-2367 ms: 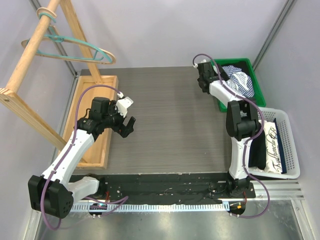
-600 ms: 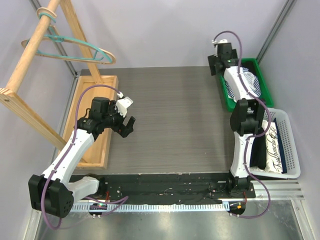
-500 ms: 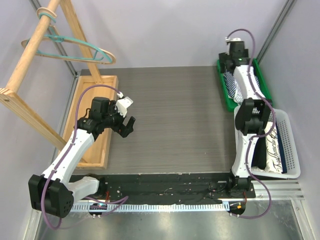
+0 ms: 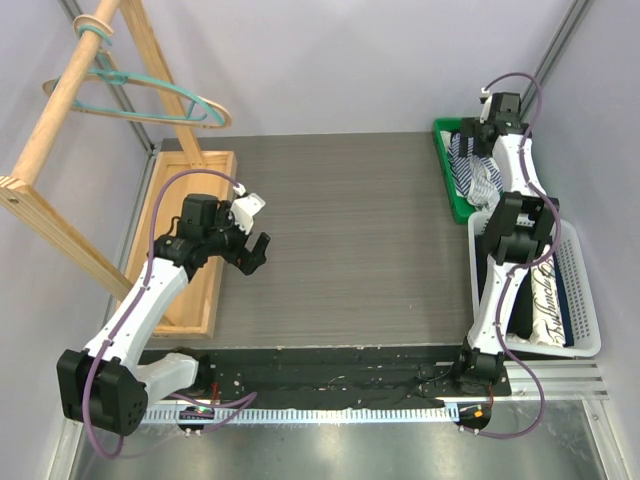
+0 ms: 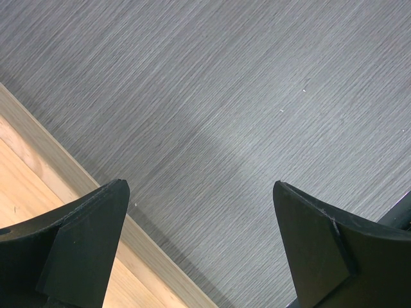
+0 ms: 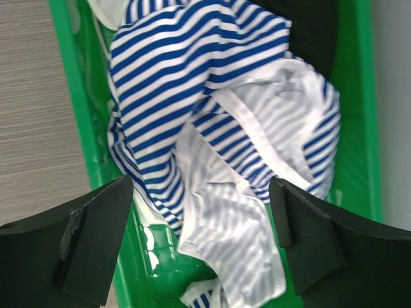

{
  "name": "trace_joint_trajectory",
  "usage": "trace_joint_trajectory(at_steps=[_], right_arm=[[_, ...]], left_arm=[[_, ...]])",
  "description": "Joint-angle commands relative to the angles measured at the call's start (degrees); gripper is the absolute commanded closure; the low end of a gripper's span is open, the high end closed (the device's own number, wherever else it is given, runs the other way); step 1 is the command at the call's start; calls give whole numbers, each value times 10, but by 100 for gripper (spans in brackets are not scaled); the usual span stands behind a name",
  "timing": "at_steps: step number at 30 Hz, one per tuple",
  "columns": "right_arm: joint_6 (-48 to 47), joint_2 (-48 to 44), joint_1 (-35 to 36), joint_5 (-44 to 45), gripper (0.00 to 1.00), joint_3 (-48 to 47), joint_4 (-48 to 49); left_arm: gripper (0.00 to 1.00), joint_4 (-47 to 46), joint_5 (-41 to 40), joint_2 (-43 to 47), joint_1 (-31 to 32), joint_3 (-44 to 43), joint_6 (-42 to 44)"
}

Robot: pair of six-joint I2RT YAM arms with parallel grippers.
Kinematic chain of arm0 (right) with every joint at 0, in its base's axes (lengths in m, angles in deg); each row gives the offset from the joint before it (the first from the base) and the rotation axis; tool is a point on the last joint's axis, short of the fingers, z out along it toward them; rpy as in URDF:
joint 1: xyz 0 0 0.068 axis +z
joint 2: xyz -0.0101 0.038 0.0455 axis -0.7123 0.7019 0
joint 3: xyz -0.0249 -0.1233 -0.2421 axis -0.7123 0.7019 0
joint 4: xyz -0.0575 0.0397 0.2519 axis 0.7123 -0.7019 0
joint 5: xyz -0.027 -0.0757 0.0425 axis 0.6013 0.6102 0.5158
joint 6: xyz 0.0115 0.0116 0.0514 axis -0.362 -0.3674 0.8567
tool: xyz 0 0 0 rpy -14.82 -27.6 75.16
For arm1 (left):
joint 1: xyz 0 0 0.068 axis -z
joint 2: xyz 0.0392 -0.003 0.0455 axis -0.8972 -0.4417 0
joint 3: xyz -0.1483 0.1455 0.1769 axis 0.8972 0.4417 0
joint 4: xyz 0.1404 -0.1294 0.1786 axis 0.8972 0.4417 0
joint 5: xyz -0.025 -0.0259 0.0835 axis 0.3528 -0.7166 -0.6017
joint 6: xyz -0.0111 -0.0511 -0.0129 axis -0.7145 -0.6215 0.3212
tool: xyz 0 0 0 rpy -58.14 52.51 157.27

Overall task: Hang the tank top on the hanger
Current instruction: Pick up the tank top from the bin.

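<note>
The striped tank top (image 6: 212, 122) lies crumpled in the green bin (image 6: 77, 96), partly turned inside out; from the top view it shows as a blue-and-white heap (image 4: 474, 170) at the back right. My right gripper (image 6: 202, 250) hovers above it, jaws wide apart, touching no fabric. The teal hanger (image 4: 150, 95) hangs on the wooden rack (image 4: 60, 110) at the back left. My left gripper (image 4: 252, 250) is open over the bare table beside the rack's base, nothing between its fingers (image 5: 83, 237).
A white basket (image 4: 575, 290) with folded clothes stands at the right edge, near the right arm's base. The rack's flat wooden base (image 4: 190, 230) lies along the left side. A black garment (image 6: 308, 32) sits at the bin's far end.
The right arm has swung rightward and back, so its gripper now sits over the green bin and the tank top. The left arm has not moved.
</note>
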Motion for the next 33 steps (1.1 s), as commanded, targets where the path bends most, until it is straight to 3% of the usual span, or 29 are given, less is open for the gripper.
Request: trace_joint_trajectory(at_steps=[1,9,25,29,33], right_arm=[[31,20,0,-47,6,-49,0],[50,69,0,-70,14,-93,-3],[53,94,6,-62,76,-88,23],[50,91,7,-58,98,-86,24],[46,69,10,-60,99,-77,24]], left_arm=[[0,-12,15,10,-5,0,-1],[0,-10,15,8,-10,1,-2],[0,-11,12,0,-13,-1,-1],[0,-12,12,-2,-13,-1,-2],[0,-12,13,-3,-13,-2,-2]])
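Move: Below the open right hand lies the tank top, its middle roughly 3 cm ahead and 7 cm down, with its blue-striped left part nearer the bin's left wall, which is about 6 cm to the hand's left and 3 cm ahead. The black cloth is some 9 cm ahead and 5 cm right; the white basket is about 29 cm back and 11 cm right. From the left hand, the tank top is roughly 30 cm ahead and 48 cm right, some 8 cm lower. Sinking about 5 cm into the green bin while going some 3 cm forward and 2 or 3 cm left, the right hand comes down on the striped left part of the tank top, its left side rolling up by about 10 degrees. Most of the descent comes first; then the wide-open fingers close almost fully and pinch the cloth during the last slow sinking. ##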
